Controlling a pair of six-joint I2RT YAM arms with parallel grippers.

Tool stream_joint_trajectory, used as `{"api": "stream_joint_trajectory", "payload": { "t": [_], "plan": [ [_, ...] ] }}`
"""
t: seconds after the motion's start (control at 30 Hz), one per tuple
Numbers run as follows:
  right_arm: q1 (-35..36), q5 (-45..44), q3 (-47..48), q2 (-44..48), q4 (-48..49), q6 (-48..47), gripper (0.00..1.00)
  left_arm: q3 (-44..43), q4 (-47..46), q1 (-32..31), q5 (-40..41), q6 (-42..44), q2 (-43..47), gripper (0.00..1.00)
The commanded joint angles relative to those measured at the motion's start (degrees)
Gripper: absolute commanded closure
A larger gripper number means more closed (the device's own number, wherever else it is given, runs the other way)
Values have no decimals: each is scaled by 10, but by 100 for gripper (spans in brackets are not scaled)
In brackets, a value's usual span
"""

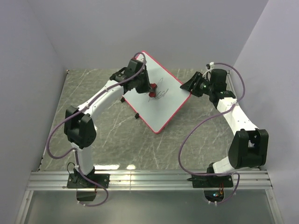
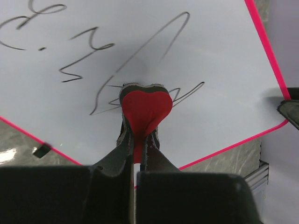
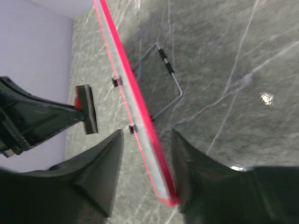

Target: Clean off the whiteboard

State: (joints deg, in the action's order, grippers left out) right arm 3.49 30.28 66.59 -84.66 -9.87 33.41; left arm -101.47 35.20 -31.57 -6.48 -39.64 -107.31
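Observation:
The whiteboard point(image 1: 163, 105) is white with a thin red rim and stands tilted on the table, one corner toward me. Black scribbles point(image 1: 159, 93) cover its middle and show large in the left wrist view point(image 2: 93, 51). My left gripper point(image 1: 148, 86) point(image 2: 140, 135) is shut on the small red-and-black eraser point(image 2: 144, 107), which is just off the board in front of the scribbles. My right gripper point(image 1: 190, 87) point(image 3: 146, 133) is open and straddles the board's right corner; the red rim point(image 3: 140, 107) runs between its fingers, close against the right one. The eraser also shows in the right wrist view point(image 3: 86, 109).
The grey marbled table point(image 1: 107, 126) has lilac walls close on three sides. A wire stand point(image 3: 168, 79) and small black feet point(image 1: 136, 115) sit behind and under the board. An aluminium rail point(image 1: 149, 179) runs along the near edge.

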Motion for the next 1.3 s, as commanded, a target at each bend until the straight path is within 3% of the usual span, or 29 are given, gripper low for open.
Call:
{"api": "stream_joint_trajectory", "payload": {
  "t": [0.0,0.17,0.3,0.5,0.63,1.03,1.27],
  "plan": [
    [6,62,-7,0,37,-2,50,-57,-9,-27,-24,4,-18,100],
    [9,70,-11,-6,21,-16,63,-119,-9,-52,-47,-3,-54,100],
    [11,73,-19,-8,18,-22,84,-170,-5,-72,-58,-7,-94,99],
    [13,72,-30,-4,11,-31,97,-182,2,-79,-31,-15,-118,100],
    [13,69,-30,-2,-1,-43,100,-132,-19,-63,-28,-28,-111,100],
    [12,65,-35,1,-9,-53,100,133,-36,40,15,-61,-77,100],
    [13,66,-32,-9,-5,-48,100,145,-33,43,8,-55,-67,100]
  ]
}}
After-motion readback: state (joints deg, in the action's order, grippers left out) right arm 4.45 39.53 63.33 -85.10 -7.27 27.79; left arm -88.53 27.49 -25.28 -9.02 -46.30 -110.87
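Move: Left gripper, already holding the red-backed eraser: the lower scribble on the whiteboard lies about 5 cm to its right, level ahead, some 4 cm below; the 2.3 writing is roughly 3 cm ahead, 3 cm left and 6 cm below. The board's right corner is about 19 cm right of this hand and 2 cm back. Right gripper: that corner's upper edge lies about 2 cm back and 2 cm below, neither left nor right. Bring the left gripper right and slightly up, about 10 cm, over the lower scribble, then reverse and sweep it left and down the board's slope, some 14 cm left and 12 down, tipping the fingers down about 15 degrees and ending with the eraser on the board. Meanwhile close the right gripper onto the edge by the right corner, easing it left and back some 3 cm, and hold. ##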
